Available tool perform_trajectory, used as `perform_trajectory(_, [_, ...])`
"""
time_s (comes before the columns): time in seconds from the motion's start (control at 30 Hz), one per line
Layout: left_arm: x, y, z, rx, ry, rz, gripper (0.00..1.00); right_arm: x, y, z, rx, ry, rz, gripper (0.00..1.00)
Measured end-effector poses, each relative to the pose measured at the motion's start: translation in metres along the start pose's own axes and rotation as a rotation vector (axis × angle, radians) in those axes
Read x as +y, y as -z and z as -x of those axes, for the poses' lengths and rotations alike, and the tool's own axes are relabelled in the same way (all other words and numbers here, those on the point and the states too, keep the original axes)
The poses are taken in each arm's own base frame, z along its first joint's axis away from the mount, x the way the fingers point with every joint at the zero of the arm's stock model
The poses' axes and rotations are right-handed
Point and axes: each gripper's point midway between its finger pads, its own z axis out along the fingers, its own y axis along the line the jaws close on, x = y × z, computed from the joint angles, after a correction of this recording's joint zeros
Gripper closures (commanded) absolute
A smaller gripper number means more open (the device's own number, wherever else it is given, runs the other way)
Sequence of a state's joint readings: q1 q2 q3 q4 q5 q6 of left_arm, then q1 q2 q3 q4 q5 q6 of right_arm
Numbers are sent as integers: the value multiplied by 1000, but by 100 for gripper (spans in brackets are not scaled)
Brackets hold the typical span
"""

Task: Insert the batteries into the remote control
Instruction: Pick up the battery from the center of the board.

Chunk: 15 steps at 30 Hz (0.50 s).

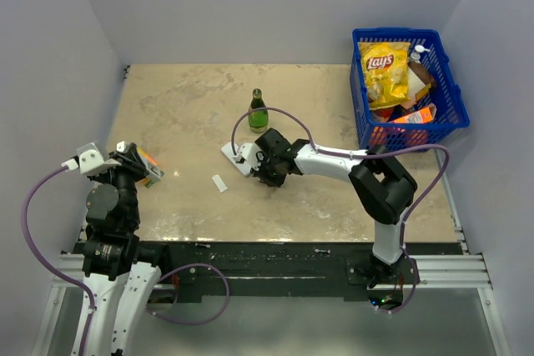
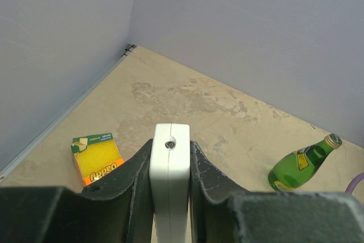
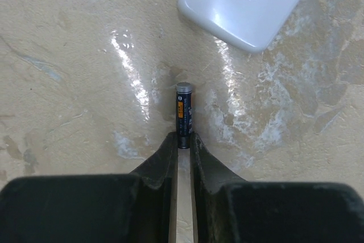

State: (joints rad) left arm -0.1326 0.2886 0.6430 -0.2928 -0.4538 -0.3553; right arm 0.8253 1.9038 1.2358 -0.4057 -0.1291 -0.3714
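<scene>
My left gripper (image 2: pixel 170 147) is shut on the white remote control (image 2: pixel 169 186). It holds the remote edge-up above the table, with the small round lens at its end facing forward. In the top view this gripper (image 1: pixel 129 156) is at the left side of the table. My right gripper (image 3: pixel 183 141) is shut on the near end of one battery (image 3: pixel 183 115), a thin dark cylinder with an orange mark and a silver cap. The battery sticks out past the fingertips over the table. A white flat piece (image 3: pixel 244 1) lies just beyond it. In the top view this gripper (image 1: pixel 269 174) is low at mid-table.
A green glass bottle (image 1: pixel 258 111) stands behind the right gripper. A yellow and orange sponge pack (image 2: pixel 96 157) lies by the left gripper. A small white strip (image 1: pixel 219 183) lies on the table. A blue basket (image 1: pixel 450 97) holding snacks stands at the back right.
</scene>
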Motion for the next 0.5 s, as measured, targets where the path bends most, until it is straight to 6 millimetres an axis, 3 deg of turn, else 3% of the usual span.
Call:
perform_trajectory(0.17, [-11,0,-3,18,7,-57,100,11,3,-3,-14,-15,43,100])
perform_trajectory(0.3, [-32,-1,-10,45,59,-158,100,22,17,-8,-47,-54,61,100])
perform_trajectory(0.4, [-52,-2,-29,88,125,-261,100,27,41,0,-114,-94,54,100])
perform_trajectory(0.5, [-74,0,-64,162,228,-391,100,32,72,23,-226,-132,55,100])
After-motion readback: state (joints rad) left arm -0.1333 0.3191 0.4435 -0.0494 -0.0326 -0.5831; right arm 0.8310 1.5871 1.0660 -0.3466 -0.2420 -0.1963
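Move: The right hand already has the battery pinched, just above the table; the remote control, held in the left fingers, is about 28 cm to its left, 6 cm back and some 25 cm higher. At nearly table height, the white box lies 6 cm ahead and 7 cm left of the right hand, and the small white cover level with it, 12 cm left. From the left hand, the battery is about 29 cm right, 6 cm ahead and 28 cm below. Right lifts the pinched battery about 7 cm and back while left swings the remote right, clockwise, towards it. ##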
